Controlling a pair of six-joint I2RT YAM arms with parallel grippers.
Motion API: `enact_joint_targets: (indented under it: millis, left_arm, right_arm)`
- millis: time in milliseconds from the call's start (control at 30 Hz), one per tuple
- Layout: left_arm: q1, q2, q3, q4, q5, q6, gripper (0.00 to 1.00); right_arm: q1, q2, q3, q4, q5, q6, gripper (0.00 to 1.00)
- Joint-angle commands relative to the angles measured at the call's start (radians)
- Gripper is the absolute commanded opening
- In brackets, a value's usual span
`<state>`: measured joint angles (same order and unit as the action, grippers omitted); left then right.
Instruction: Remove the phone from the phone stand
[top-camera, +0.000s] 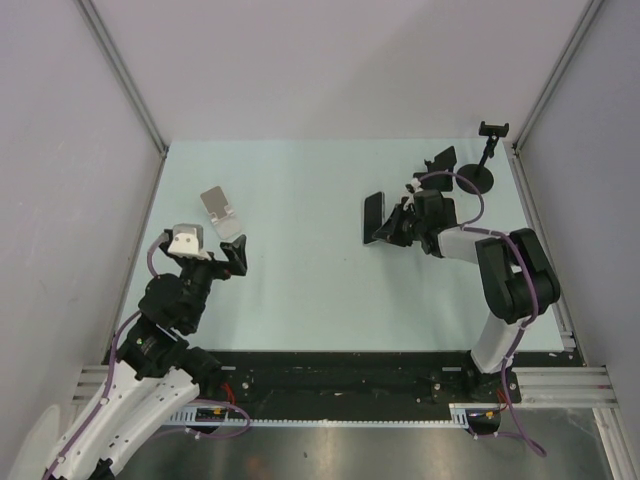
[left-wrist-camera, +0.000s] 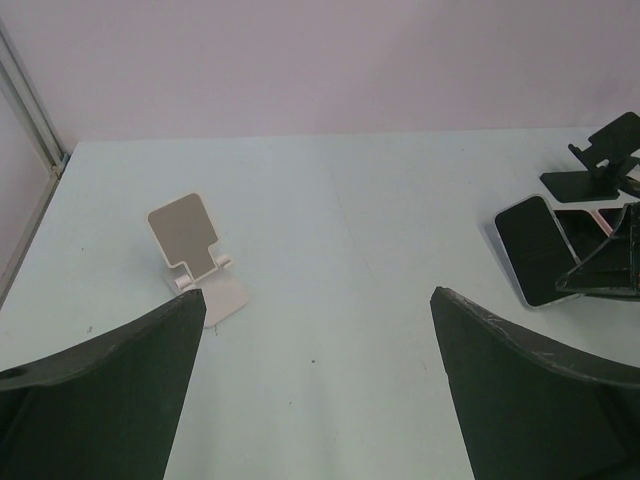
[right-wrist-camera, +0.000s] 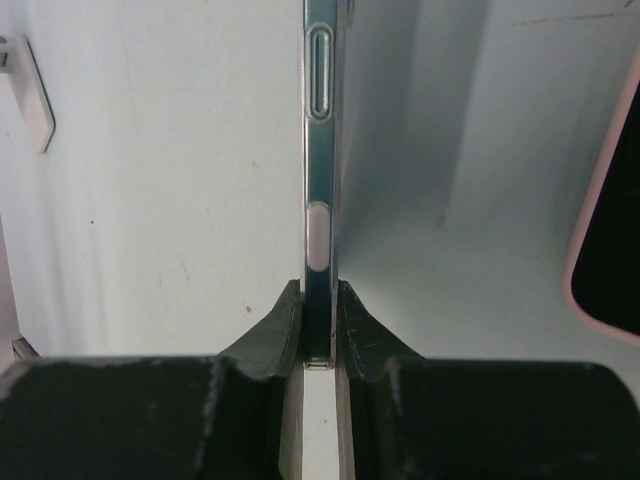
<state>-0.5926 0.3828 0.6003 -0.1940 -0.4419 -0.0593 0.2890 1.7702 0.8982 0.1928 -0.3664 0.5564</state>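
Observation:
My right gripper (right-wrist-camera: 320, 300) is shut on the lower edge of the phone (right-wrist-camera: 320, 150), a thin dark slab with a silver rim seen edge-on. From above, the phone (top-camera: 373, 218) stands tilted over the mat, right of centre, at the tip of the right gripper (top-camera: 387, 230). The left wrist view shows its dark screen (left-wrist-camera: 535, 248). A black folding phone stand (top-camera: 443, 160) sits behind the right arm, apart from the phone. Near the left edge my left gripper (left-wrist-camera: 318, 300) is open and holds nothing. It hangs just in front of a white phone stand (left-wrist-camera: 195, 255).
A second phone with a pink rim (right-wrist-camera: 610, 240) lies to the right of the held one. A black holder with a round base (top-camera: 478, 178) and a clamp head stands at the back right corner. Metal rails and grey walls border the mat (top-camera: 300, 280).

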Motion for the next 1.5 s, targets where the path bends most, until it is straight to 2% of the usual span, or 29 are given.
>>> enact_joint_targets:
  millis: [0, 100, 233, 600, 800, 1033, 1267, 1467]
  left_arm:
    - [0.007, -0.007, -0.008, 0.042, 0.011, 0.035, 1.00]
    - [0.007, -0.004, -0.010, 0.042, 0.017, 0.033, 1.00]
    - [0.005, -0.002, -0.011, 0.044, 0.022, 0.032, 1.00]
    - [0.008, 0.001, -0.013, 0.045, 0.032, 0.029, 1.00]
    - [0.008, 0.001, -0.013, 0.047, 0.032, 0.029, 1.00]
    - [0.008, -0.002, -0.014, 0.045, 0.034, 0.030, 1.00]
    - [0.010, -0.002, -0.014, 0.047, 0.037, 0.029, 1.00]
    - [0.010, -0.007, -0.014, 0.045, 0.039, 0.029, 1.00]
  right_arm:
    - [-0.027, 0.051, 0.056, 0.033, 0.012, -0.006, 0.00]
    - [-0.037, 0.075, 0.065, 0.030, 0.017, -0.001, 0.01]
    - [-0.045, 0.097, 0.074, 0.008, 0.033, -0.003, 0.16]
    - [-0.048, 0.092, 0.076, -0.068, 0.112, -0.052, 0.43]
    - [-0.027, 0.068, 0.080, -0.105, 0.176, -0.088, 0.63]
    - [0.039, 0.060, 0.136, -0.188, 0.309, -0.144, 0.98]
    - [0.142, 0.118, 0.246, -0.288, 0.495, -0.171, 1.00]
    - [0.213, 0.196, 0.353, -0.363, 0.595, -0.167, 1.00]
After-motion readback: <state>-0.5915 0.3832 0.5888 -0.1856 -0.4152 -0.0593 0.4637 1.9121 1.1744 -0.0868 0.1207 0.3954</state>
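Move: Some 7 cm ahead of the right hand, 2 cm to its left and 3 cm below is the bare patch of table where its tilted phone goes. The nearer pink-edged phone lies 7 cm ahead and 9 cm to the right, the second one as far ahead but 18 cm right; the black stand is about 22 cm ahead, 15 cm right. From the left hand that patch is roughly 22 cm ahead, 33 cm right and 27 cm below. Easing forward about 2 cm with the phone still pinched by its raised right-hand edge near the near end, the right hand then dips down and to its right as the fingers open wide and let go of it. After that it swings back left, still low, rolling some 25 degrees so its left side drops, until the open fingers straddle the phone's near end. ##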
